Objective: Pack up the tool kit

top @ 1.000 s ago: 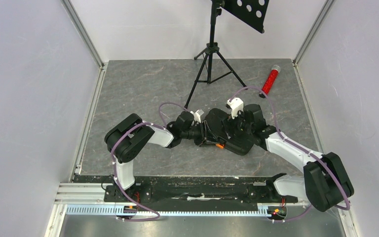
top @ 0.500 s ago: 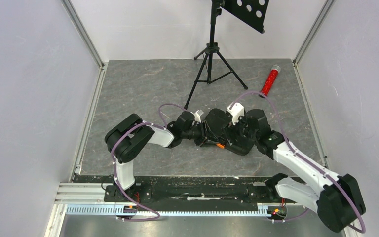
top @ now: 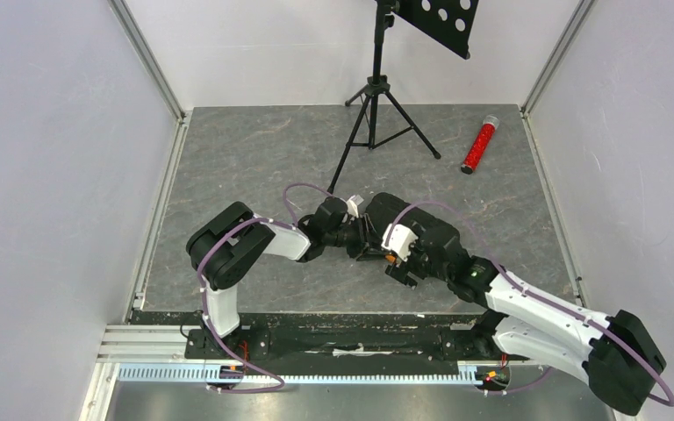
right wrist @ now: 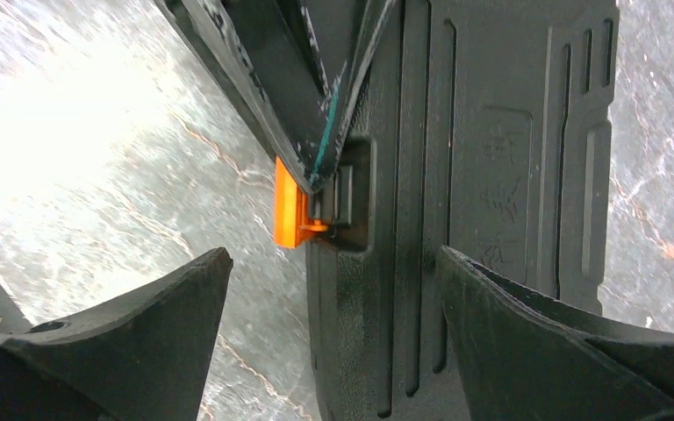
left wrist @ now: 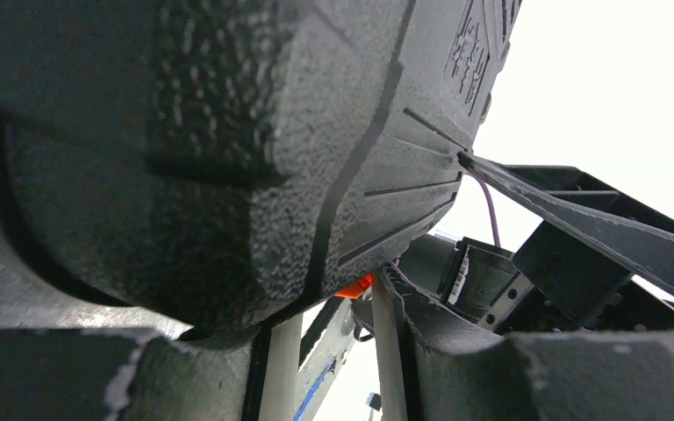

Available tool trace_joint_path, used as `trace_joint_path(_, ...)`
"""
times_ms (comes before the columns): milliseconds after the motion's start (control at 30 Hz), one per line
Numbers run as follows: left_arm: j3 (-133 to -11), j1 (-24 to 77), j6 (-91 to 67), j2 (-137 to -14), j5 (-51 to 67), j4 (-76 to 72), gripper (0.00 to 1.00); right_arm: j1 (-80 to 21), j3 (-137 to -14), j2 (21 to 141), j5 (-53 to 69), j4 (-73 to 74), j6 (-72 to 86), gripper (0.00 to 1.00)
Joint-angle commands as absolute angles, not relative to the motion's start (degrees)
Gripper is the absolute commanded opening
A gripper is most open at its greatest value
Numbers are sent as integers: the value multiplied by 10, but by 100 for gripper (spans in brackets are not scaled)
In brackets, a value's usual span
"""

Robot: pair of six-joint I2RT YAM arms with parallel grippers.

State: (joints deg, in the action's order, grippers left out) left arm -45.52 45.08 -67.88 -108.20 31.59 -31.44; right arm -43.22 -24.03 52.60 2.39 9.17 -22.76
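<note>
The tool kit (top: 434, 235), a black ribbed clamshell case, lies shut on the grey table with its orange latch (top: 392, 258) on the front-left edge. My left gripper (top: 366, 239) reaches in from the left, its fingertips pressed on the case's left end; in the left wrist view the textured case (left wrist: 228, 132) fills the frame above the left gripper (left wrist: 316, 316). My right gripper (top: 402, 263) hangs open over the latch edge. In the right wrist view the right gripper (right wrist: 333, 254) straddles that edge, one finger over the table, the other over the lid (right wrist: 491, 132), just below the latch (right wrist: 288, 203).
A black tripod stand (top: 373, 114) rises behind the case, its legs reaching close to the left gripper. A red glittery tube (top: 479, 145) lies at the back right. White walls close in both sides, and the arms' mounting rail (top: 333, 338) runs along the near edge.
My right arm has swung from over the case's top down to its front-left edge by the latch, its jaws widening. The left gripper and the case have stayed put.
</note>
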Motion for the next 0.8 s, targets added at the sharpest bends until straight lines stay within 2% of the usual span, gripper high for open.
trace_joint_path(0,-486,454,-689,-1074,317,-337,39,-455,-227,537,-61,52,-264,91)
trace_joint_path(233,-490,454,-691,-1075,318,-334,39,-482,-175,539,-137,-44,-253,89)
trace_joint_path(333,-491,454,-693,-1075,318,-334,39,-493,-159,546,-186,-74,-245,86)
trace_joint_path(467,-494,454,-695,-1078,321,-333,39,-497,-152,567,-242,-87,-237,72)
trace_joint_path(600,-498,454,-697,-1078,324,-334,39,-496,-154,581,-230,-89,-222,55)
trace_joint_path(633,-498,454,-697,-1077,324,-335,39,-496,-155,584,-222,-90,-218,49)
trace_joint_path(700,-500,454,-697,-1075,324,-335,39,-495,-156,591,-215,-89,-206,28)
trace_joint_path(767,-500,454,-696,-1074,326,-336,39,-490,-155,590,-204,-87,-196,18)
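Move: The kit case's orange latch is close in front of the right hand, about 2 cm ahead, 2 cm to the left and 2 cm below its open fingers. The case's middle is some 8 cm ahead of the right hand, 3 cm to its right and 3 cm down; the left fingertips wait about 2 cm ahead and 4 cm to its left, 1 cm lower. From the left hand, the latch is level fore and aft, 2 cm to the right and 1 cm below. Sink the right gripper a good centimetre, then drive it about 3 cm forward and slightly right, levelling its fingers some 15 degrees and turning clockwise, while closing from wide to about a third open so the fingertips straddle the case edge and one meets the orange latch. Raise the left gripper about 1.5 cm, easing it right and forward, its opening unchanged. ##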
